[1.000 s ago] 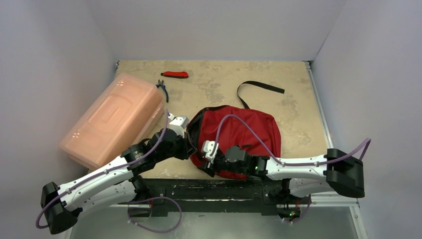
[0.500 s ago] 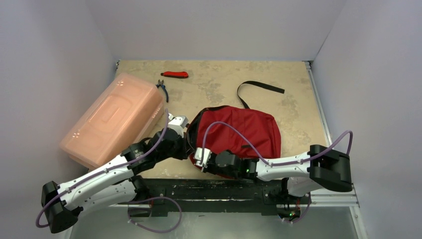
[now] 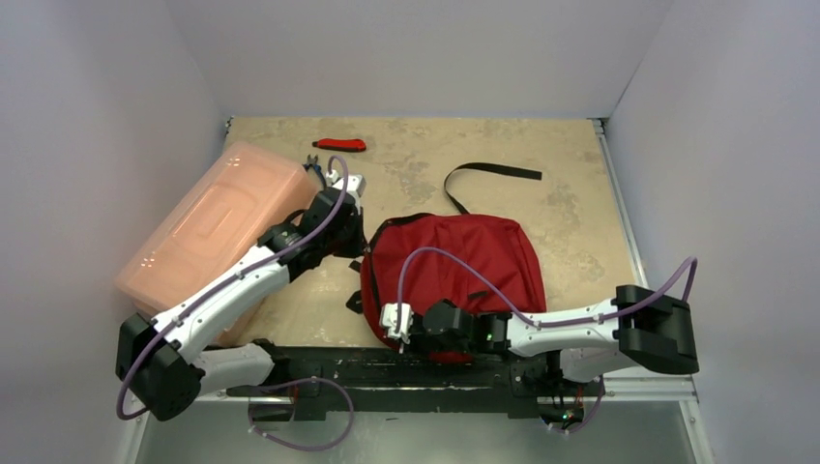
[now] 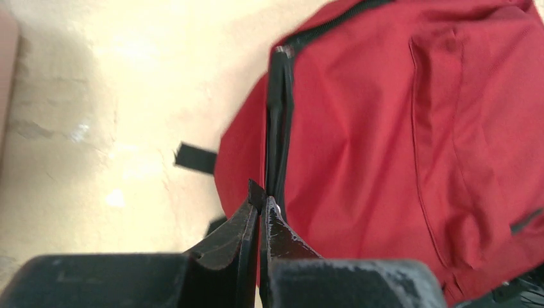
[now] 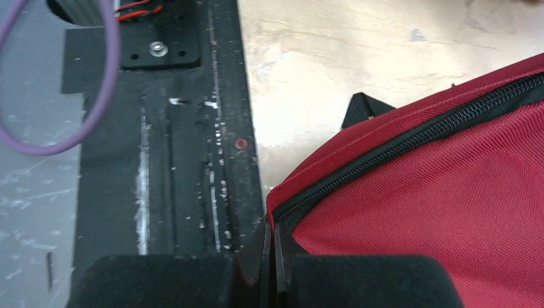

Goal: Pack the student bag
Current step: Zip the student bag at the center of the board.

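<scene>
The student bag (image 3: 454, 266), a red fabric backpack with black zippers, lies on the table in front of both arms. Its long black strap (image 3: 488, 172) trails toward the far side. My left gripper (image 3: 356, 249) is at the bag's far-left corner, shut on the black zipper pull (image 4: 262, 194) at the end of the zipper line (image 4: 279, 115). My right gripper (image 3: 396, 338) is at the bag's near-left corner. In the right wrist view its jaws (image 5: 274, 230) are shut on the red fabric edge (image 5: 292, 199) just below the zipper (image 5: 410, 144).
A pink translucent box (image 3: 218, 227) lies at the left, close beside my left arm. Small pliers (image 3: 315, 166) and a red-handled tool (image 3: 340, 145) lie at the far left. The black base rail (image 5: 186, 160) runs just beside my right gripper.
My right gripper has gone from open to shut on the bag's near-left corner. My left arm has swung toward the far side with the zipper pull, and the bag and strap have shifted.
</scene>
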Available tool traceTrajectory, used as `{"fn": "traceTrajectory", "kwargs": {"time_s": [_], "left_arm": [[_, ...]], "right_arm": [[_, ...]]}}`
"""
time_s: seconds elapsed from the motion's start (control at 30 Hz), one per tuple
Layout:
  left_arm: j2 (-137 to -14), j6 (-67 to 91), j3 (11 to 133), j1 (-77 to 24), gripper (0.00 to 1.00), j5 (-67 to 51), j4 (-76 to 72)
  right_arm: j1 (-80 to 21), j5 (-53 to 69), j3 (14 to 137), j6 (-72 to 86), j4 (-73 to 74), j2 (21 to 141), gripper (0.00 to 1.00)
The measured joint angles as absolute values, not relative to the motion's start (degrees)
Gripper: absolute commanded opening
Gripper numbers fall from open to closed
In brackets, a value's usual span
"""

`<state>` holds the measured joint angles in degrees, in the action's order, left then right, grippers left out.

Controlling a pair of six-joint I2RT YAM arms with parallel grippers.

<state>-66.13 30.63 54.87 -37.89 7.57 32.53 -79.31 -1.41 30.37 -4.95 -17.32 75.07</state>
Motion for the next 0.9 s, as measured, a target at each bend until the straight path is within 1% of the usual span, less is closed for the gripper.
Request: {"fn": "traceTrajectory", "kwargs": {"time_s": [0.13, 0.17, 0.2, 0.23, 0.27, 0.33, 0.4, 0.47, 0.6, 0.67, 0.73, 0.77, 0.83, 0.9], "left_arm": [[-70.1, 27.0, 57.5, -35.0, 0.00, 5.1, 32.1], [-70.8, 26.0, 58.0, -34.6, 0.00, 3.7, 31.4], [-71.3, 25.3, 58.1, -34.4, 0.00, 2.0, 30.6], [-71.4, 24.7, 58.1, -34.4, 0.00, 0.5, 30.1], [-71.4, 24.3, 58.1, -34.3, 0.00, -1.4, 29.7], [-71.4, 24.2, 58.1, -34.3, 0.00, -4.3, 28.4], [-71.3, 24.3, 58.0, -34.1, 0.00, -6.1, 27.4], [-70.7, 24.4, 57.4, -34.1, 0.00, -7.5, 26.6], [-69.5, 24.4, 56.9, -34.1, 0.00, -8.6, 26.8], [-69.0, 24.5, 56.9, -34.1, 0.00, -8.9, 27.1], [-68.5, 24.4, 56.9, -34.1, 0.00, -9.3, 27.5], [-68.3, 24.4, 56.9, -34.1, 0.00, -9.3, 27.7], [-68.0, 24.4, 56.9, -34.1, 0.00, -9.7, 27.9], [-68.0, 24.4, 56.9, -34.1, 0.00, -10.3, 28.1]], "right_arm": [[-80.4, 0.8, 28.9, -2.4, -17.6, 74.1, 0.00], [-80.6, 1.3, 28.2, -1.6, -17.7, 73.2, 0.03], [-80.9, 1.6, 27.2, -0.8, -18.1, 72.1, 0.16], [-81.0, 1.8, 26.5, 0.2, -18.4, 70.8, 0.31], [-81.1, 1.8, 25.3, 2.0, -19.2, 69.1, 0.45], [-81.4, 0.9, 22.9, 6.2, -20.6, 64.8, 0.64], [-81.8, -1.9, 21.2, 10.3, -21.5, 60.4, 0.76], [-81.7, -5.6, 20.7, 13.7, -21.9, 56.1, 0.80], [-78.6, -10.6, 22.1, 17.5, -21.7, 50.8, 0.81], [-74.4, -10.4, 24.1, 18.5, -20.9, 50.5, 0.81], [-69.2, -9.0, 26.2, 18.3, -20.9, 51.0, 0.85], [-67.6, -8.2, 27.0, 17.0, -21.5, 51.4, 0.88], [-65.6, -7.4, 27.4, 14.2, -22.8, 52.1, 0.94], [-64.9, -5.4, 27.4, 9.6, -25.9, 54.2, 0.93]]}}
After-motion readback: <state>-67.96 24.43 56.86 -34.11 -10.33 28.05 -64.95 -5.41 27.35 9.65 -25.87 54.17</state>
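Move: The zip slider sits about 5 cm ahead of the left hand, 3 cm to its right and slightly lower; this hand already holds the slider's pull. The student bag's middle lies some 20 cm to its right and 9 cm back. The pliers are roughly 20 cm ahead and 14 cm left, the pink box's middle about 36 cm left and 3 cm ahead. From the right hand, shut on the bag's near corner, the slider is some 26 cm ahead and 6 cm left. The bag's near corner, still pinched, is drawn about 3 cm back by the right hand, which then opens wide, lets go and climbs some 14 cm while swinging forward over the bag towards the slider, tilting about 30 degrees. The zip pull stays in the left fingers, going briefly forward, then about 3.5 cm right, easing back and up a little with a clockwise turn. ##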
